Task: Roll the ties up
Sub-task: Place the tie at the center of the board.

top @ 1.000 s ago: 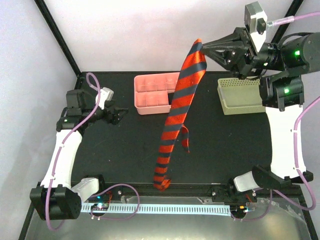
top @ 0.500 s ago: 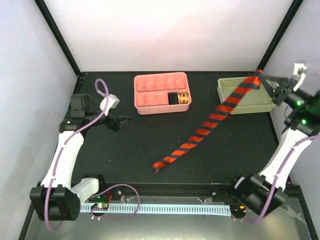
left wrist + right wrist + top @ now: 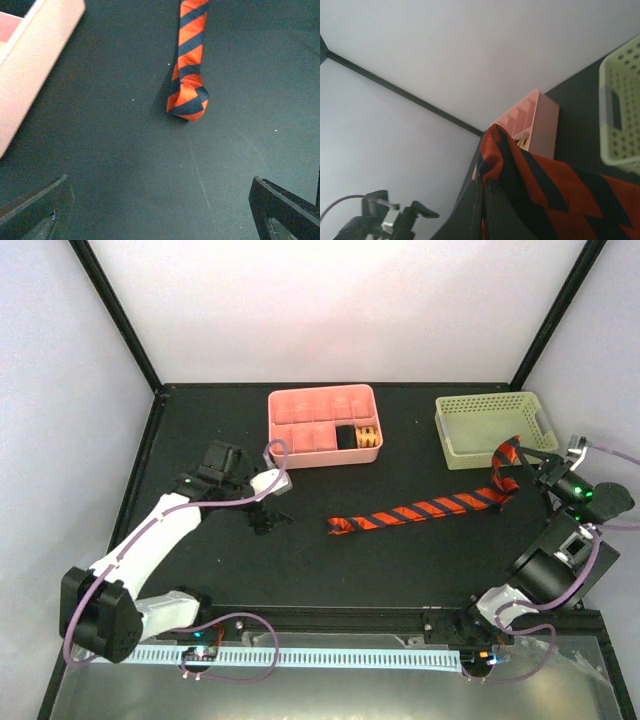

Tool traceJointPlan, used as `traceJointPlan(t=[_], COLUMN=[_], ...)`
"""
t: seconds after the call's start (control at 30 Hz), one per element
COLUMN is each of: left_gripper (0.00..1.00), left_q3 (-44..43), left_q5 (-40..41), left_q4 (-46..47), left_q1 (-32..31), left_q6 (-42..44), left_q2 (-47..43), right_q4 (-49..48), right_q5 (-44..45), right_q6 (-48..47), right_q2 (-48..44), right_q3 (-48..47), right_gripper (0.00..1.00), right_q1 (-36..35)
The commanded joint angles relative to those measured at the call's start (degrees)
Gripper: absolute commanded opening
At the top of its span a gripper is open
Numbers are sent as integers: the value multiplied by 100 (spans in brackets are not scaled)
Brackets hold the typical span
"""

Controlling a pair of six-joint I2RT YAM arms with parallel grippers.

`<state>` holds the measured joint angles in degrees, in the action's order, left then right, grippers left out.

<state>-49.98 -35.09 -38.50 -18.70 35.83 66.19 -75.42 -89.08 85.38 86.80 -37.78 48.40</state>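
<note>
The orange-red tie with navy stripes (image 3: pixel 420 511) lies stretched across the table, running left to right. Its narrow end is folded over (image 3: pixel 187 100) and rests on the mat. The other end rises off the table at the right, where my right gripper (image 3: pixel 518 458) is shut on it. In the right wrist view the cloth (image 3: pixel 545 190) bunches up out of the closed fingers (image 3: pixel 470 210). My left gripper (image 3: pixel 266 520) stands open just left of the narrow end, with only bare mat between its fingers (image 3: pixel 285 212).
A pink compartment tray (image 3: pixel 300 405) stands at the back middle, with a rolled item in one cell. Its wall (image 3: pixel 30 65) is close on the left gripper's left. A pale green basket (image 3: pixel 495 430) sits at the back right, just behind the right gripper.
The right arm swung from high at the back down to the right, laying the hanging tie flat across the table. The left arm moved right toward the tie's narrow end.
</note>
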Motion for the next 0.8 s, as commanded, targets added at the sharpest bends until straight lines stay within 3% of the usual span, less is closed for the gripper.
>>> traceJointPlan(t=[0.0, 0.1, 0.17, 0.2, 0.3, 0.33, 0.37, 0.43, 0.6, 0.77], left_gripper=[99, 99, 99, 99, 99, 99, 99, 99, 98, 94], left_q3=[-273, -416, -471, -493, -478, -458, -430, -348, -48, 220], left_q5=[245, 243, 232, 239, 301, 323, 342, 370, 573, 1150], left_q4=[95, 102, 48, 22, 11, 19, 45, 149, 816, 1636], left_q1=[-351, -424, -439, -441, -458, -469, -487, -515, -876, -1591], left_q6=[18, -109, -158, -176, -179, -160, -138, -87, 99, 562], left_q2=[320, 457, 541, 570, 601, 586, 554, 488, 373, 606], right_q4=[-1206, -123, 2157, 3936, 10038, 11280, 11892, 12013, 12438, 12620], right_q5=[-550, -531, -390, -272, 738, 1390, 1759, 2486, 3920, 4468], right_q6=[1238, 1074, -47, -1092, -6195, -7223, -7862, -8409, -10412, -11456], right_q2=[-561, -1212, -1680, -1934, -2327, -2281, -2174, -2098, -1521, -1116], right_q3=[237, 203, 85, -110, -1607, -2125, -2502, -2696, -2633, -2584], right_gripper=[2, 2, 2, 2, 2, 2, 2, 2, 2, 2], right_q1=[-280, -473, -514, -545, -765, -1021, -1398, -1741, -1731, -957])
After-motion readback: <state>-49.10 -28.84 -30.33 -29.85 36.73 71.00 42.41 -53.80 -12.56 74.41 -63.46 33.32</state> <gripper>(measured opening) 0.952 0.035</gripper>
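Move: The right hand already pinches one end of the tie; its free end, near the board's centre, lies about 42 cm to the left, 4 cm back and 25 cm below. The empty green basket sits some 20 cm ahead, 2 cm left and 23 cm below. From the open left hand, that free end is about 14 cm right, 3 cm ahead and 15 cm down; the pink box is about 25 cm ahead, 10 cm right and 13 cm below. Keeping its pinch on the tie's end, the right hand lifts and swings left about 10 cm, then drops about 13 cm while coming some 5 cm back to the right, its left side rolling down roughly 35 degrees. The left hand, fingers wide and touching nothing, eases rightward and a little down towards the free end. ##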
